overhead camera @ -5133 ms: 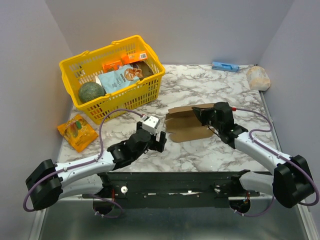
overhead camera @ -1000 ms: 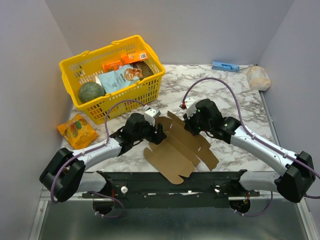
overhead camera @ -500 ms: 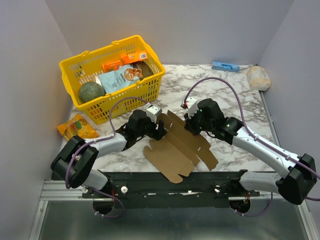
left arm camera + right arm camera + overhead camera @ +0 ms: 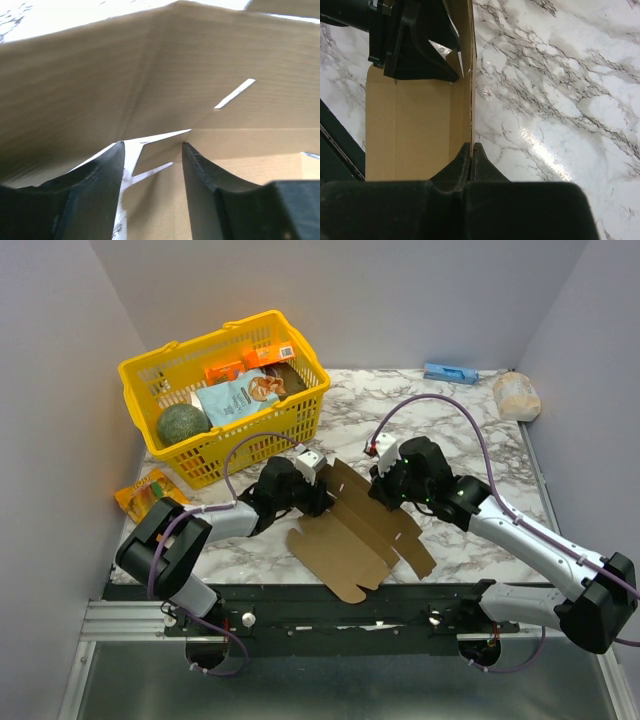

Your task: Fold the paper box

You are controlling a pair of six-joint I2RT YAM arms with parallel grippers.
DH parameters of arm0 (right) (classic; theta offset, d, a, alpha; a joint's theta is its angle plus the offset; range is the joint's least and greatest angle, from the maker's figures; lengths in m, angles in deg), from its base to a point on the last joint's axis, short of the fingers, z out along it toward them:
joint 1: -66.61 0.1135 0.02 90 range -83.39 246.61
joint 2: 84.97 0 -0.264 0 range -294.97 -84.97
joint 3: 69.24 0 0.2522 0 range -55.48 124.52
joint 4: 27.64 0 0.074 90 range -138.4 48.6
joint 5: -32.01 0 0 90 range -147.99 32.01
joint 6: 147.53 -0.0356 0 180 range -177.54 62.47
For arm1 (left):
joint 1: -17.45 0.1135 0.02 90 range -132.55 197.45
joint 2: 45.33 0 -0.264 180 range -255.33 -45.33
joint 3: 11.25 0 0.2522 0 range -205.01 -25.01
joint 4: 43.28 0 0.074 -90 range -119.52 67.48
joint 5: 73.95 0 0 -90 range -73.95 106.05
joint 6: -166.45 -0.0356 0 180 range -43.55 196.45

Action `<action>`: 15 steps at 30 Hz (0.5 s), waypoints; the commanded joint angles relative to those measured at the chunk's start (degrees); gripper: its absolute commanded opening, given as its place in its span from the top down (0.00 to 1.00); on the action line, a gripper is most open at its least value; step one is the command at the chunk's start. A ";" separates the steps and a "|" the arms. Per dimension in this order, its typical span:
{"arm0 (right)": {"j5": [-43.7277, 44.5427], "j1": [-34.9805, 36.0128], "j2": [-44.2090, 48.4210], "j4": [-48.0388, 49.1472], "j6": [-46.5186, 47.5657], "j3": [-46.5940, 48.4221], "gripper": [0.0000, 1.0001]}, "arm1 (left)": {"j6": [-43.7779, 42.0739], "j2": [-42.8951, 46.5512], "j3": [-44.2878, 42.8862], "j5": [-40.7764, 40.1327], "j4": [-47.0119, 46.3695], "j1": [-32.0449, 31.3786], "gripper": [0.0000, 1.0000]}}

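The paper box (image 4: 355, 540) is a flat brown die-cut sheet, spread open near the table's front edge and tilted up at its far side. My right gripper (image 4: 384, 494) is shut on the sheet's far edge; in the right wrist view its fingertips (image 4: 471, 148) pinch the thin cardboard edge (image 4: 415, 130). My left gripper (image 4: 322, 502) reaches the sheet's left corner from the left. In the left wrist view it (image 4: 152, 150) stands open, its two black fingers (image 4: 95, 190) on either side of a notched flap (image 4: 155, 150) without clamping it.
A yellow basket (image 4: 262, 437) with groceries stands at the back left. An orange packet (image 4: 150, 496) lies at the left edge. A small blue box (image 4: 450, 372) and a pale bag (image 4: 517, 396) sit at the back right. White marble table (image 4: 470, 440) shows right of the sheet.
The sheet still sits unfolded and lifted near the front. Over the last second the left arm reached further in to the sheet's corner and its jaws narrowed.
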 commanded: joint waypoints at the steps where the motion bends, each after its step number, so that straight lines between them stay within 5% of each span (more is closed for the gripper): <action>1: -0.23 -0.34 0.32 1.05 -0.12 -0.36 0.99 | 1.05 -0.94 -0.70 6.26 -4.45 0.20 0.48; 5: 0.83 -0.34 -0.21 1.05 -0.29 -0.10 0.99 | 2.03 -0.32 -0.35 6.18 -3.41 -0.76 0.62; 15: 1.71 -0.34 -1.62 1.40 -0.56 0.16 0.99 | 5.71 1.27 -1.31 -2.43 1.17 -8.58 0.64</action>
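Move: The small side flap of the paper box lies between the left hand's open fingertips, its middle about 2 cm to the right and 1 cm below. From that hand, the raised wall panel centres about 14 cm right and 2 cm back, level in height; the big bottom panel about 5 cm right, 11 cm back and a few centimetres lower. The flap lies about 11 cm left of the right hand, level fore and aft, and some 9 cm lower. Left fingers partly close around the side flap, drawing back-right about 4 cm; right keeps pinching the wall panel. ##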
